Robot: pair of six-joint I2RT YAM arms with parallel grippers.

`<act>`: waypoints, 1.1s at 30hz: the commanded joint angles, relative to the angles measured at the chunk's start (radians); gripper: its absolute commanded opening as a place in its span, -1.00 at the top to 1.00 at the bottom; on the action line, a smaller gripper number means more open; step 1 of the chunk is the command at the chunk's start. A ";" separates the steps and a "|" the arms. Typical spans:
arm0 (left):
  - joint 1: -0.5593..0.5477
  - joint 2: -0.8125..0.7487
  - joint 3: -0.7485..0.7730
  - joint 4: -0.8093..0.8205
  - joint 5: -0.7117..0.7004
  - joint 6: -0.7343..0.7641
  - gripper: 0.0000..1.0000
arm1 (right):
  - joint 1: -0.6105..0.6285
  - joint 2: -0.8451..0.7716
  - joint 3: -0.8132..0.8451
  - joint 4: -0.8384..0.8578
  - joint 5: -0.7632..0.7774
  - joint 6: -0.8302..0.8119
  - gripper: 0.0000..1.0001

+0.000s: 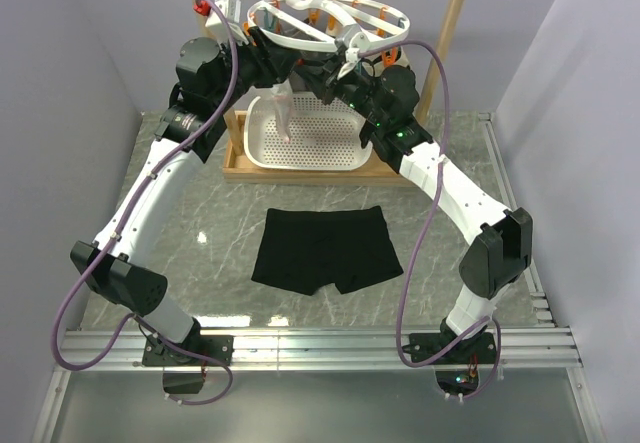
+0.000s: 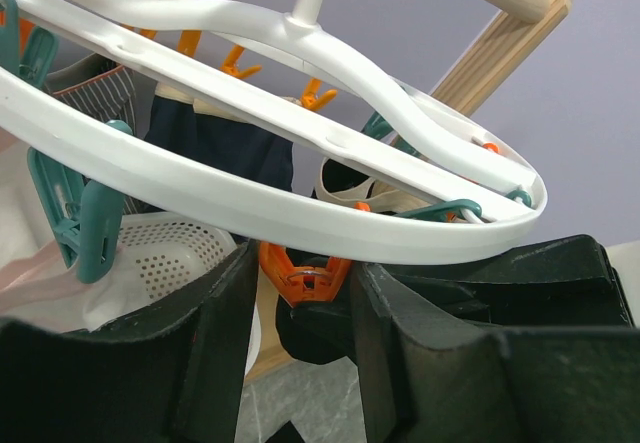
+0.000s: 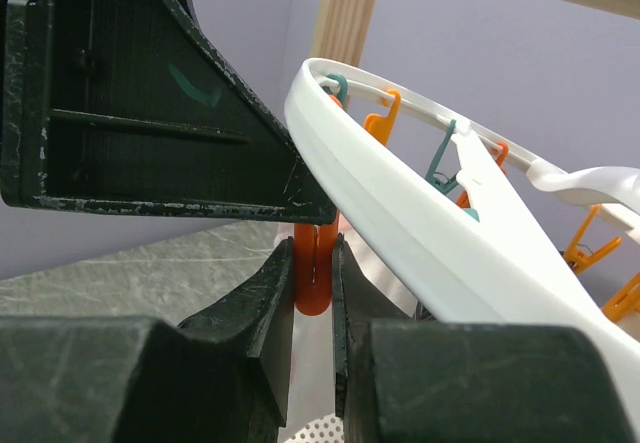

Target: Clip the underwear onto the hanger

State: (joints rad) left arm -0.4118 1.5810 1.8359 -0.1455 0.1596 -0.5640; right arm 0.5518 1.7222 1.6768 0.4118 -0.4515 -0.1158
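The black underwear [image 1: 327,249] lies flat on the table, apart from both arms. The round white hanger [image 1: 330,23] hangs from the wooden frame, and both grippers are raised to its near rim. My left gripper [image 1: 294,60] [image 2: 300,283] has an orange clip [image 2: 305,273] under the ring [image 2: 300,198] between its jaws. The clip's handles are spread and touch both fingers. In the right wrist view my right gripper [image 1: 340,69] [image 3: 313,253] is shut on the same orange clip [image 3: 312,293] below the rim [image 3: 420,223], with its handles still spread.
A pale garment [image 1: 285,103] dangles from the hanger over the white perforated basket [image 1: 300,143]. The wooden frame rack [image 1: 455,33] surrounds both. Teal clips [image 2: 85,233] and further orange ones hang along the ring. Grey walls close in left and right.
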 commanded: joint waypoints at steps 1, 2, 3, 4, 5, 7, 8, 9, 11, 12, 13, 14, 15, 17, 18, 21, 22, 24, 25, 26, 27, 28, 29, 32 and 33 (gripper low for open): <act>0.002 -0.027 0.005 0.075 -0.023 -0.016 0.07 | 0.000 -0.035 -0.014 0.010 -0.012 0.015 1.00; 0.001 -0.027 0.005 0.076 -0.023 -0.019 0.07 | -0.001 -0.035 -0.014 0.012 -0.012 0.015 1.00; 0.001 -0.027 0.003 0.078 -0.029 -0.023 0.06 | 0.000 -0.036 -0.014 0.013 -0.012 0.015 1.00; 0.001 -0.029 0.002 0.083 -0.029 -0.025 0.06 | 0.000 -0.036 -0.014 0.013 -0.012 0.016 1.00; 0.002 -0.030 0.000 0.087 -0.031 -0.034 0.05 | 0.000 -0.036 -0.015 0.015 -0.012 0.018 1.00; 0.005 -0.029 -0.003 0.098 -0.026 -0.042 0.05 | 0.002 -0.038 -0.017 0.013 -0.012 0.016 1.00; 0.004 -0.029 -0.003 0.103 -0.025 -0.051 0.05 | 0.002 -0.038 -0.019 0.015 -0.012 0.016 1.00; 0.004 -0.027 -0.003 0.104 -0.023 -0.054 0.04 | 0.003 -0.036 -0.023 0.015 -0.012 0.016 1.00; 0.005 -0.024 0.002 0.106 -0.022 -0.059 0.01 | 0.002 -0.038 -0.023 0.013 -0.013 0.016 1.00; 0.007 -0.021 0.005 0.106 -0.020 -0.060 0.00 | 0.003 -0.038 -0.026 0.016 -0.013 0.018 1.00; 0.007 -0.019 0.005 0.107 -0.020 -0.063 -0.01 | 0.003 -0.038 -0.028 0.016 -0.013 0.016 1.00; 0.008 -0.019 0.005 0.110 -0.019 -0.068 -0.01 | 0.003 -0.038 -0.029 0.016 -0.013 0.016 1.00; 0.011 -0.021 0.005 0.110 -0.022 -0.071 -0.01 | 0.003 -0.039 -0.032 0.018 -0.013 0.018 1.00; 0.016 -0.024 -0.001 0.119 -0.022 -0.080 -0.02 | 0.003 -0.041 -0.037 0.022 -0.012 0.021 1.00; 0.016 -0.024 -0.004 0.126 -0.022 -0.082 -0.02 | 0.003 -0.042 -0.046 0.027 -0.010 0.022 1.00; 0.018 -0.030 -0.024 0.139 -0.017 -0.082 0.01 | 0.005 -0.044 -0.055 0.032 -0.013 0.024 1.00; 0.018 -0.032 -0.029 0.170 -0.015 -0.080 0.01 | 0.004 -0.044 -0.055 0.032 -0.015 0.025 1.00; 0.018 -0.032 -0.032 0.178 -0.012 -0.079 0.03 | 0.005 -0.044 -0.054 0.032 -0.018 0.025 1.00; 0.018 -0.030 -0.033 0.181 -0.011 -0.077 0.07 | 0.007 -0.044 -0.054 0.032 -0.018 0.027 1.00; 0.018 -0.032 -0.038 0.187 -0.006 -0.076 0.12 | 0.007 -0.042 -0.052 0.032 -0.021 0.027 1.00; 0.018 -0.030 -0.040 0.201 0.001 -0.074 0.19 | 0.008 -0.042 -0.051 0.030 -0.023 0.028 1.00; 0.018 -0.029 -0.040 0.205 0.009 -0.071 0.41 | 0.007 -0.042 -0.052 0.030 -0.026 0.027 1.00; 0.018 -0.027 -0.037 0.205 0.014 -0.070 0.54 | 0.010 -0.044 -0.054 0.030 -0.027 0.025 1.00; 0.018 -0.021 -0.032 0.195 0.017 -0.063 0.99 | 0.011 -0.047 -0.054 0.013 -0.027 0.025 0.81; 0.018 -0.022 -0.033 0.193 0.017 -0.059 1.00 | 0.010 -0.055 -0.057 0.006 -0.026 0.024 0.53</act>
State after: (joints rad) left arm -0.4065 1.5810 1.7885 -0.0669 0.1947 -0.6048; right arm 0.5514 1.7134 1.6341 0.4465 -0.4297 -0.0956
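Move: The orange clip on the hanger's near rim sits between the left fingertips, barely 1 cm ahead and 1 cm right of that hand, level with it. The white rim passes about 1 cm ahead and 3 cm above. A teal clip hangs some 4 cm ahead and 7 cm left, about level, with a pinkish cloth below it. From the right hand the same orange clip lies about 1 cm ahead, 1 cm left and 1 cm up, already between its fingertips. Hold the left gripper almost in place around the orange clip, easing it under 1 cm to the right, then late on shut its half-open fingers almost fully so they pinch the clip. Keep the right fingers on the clip's lower end at their narrow gap while that hand sinks about 1 cm. ##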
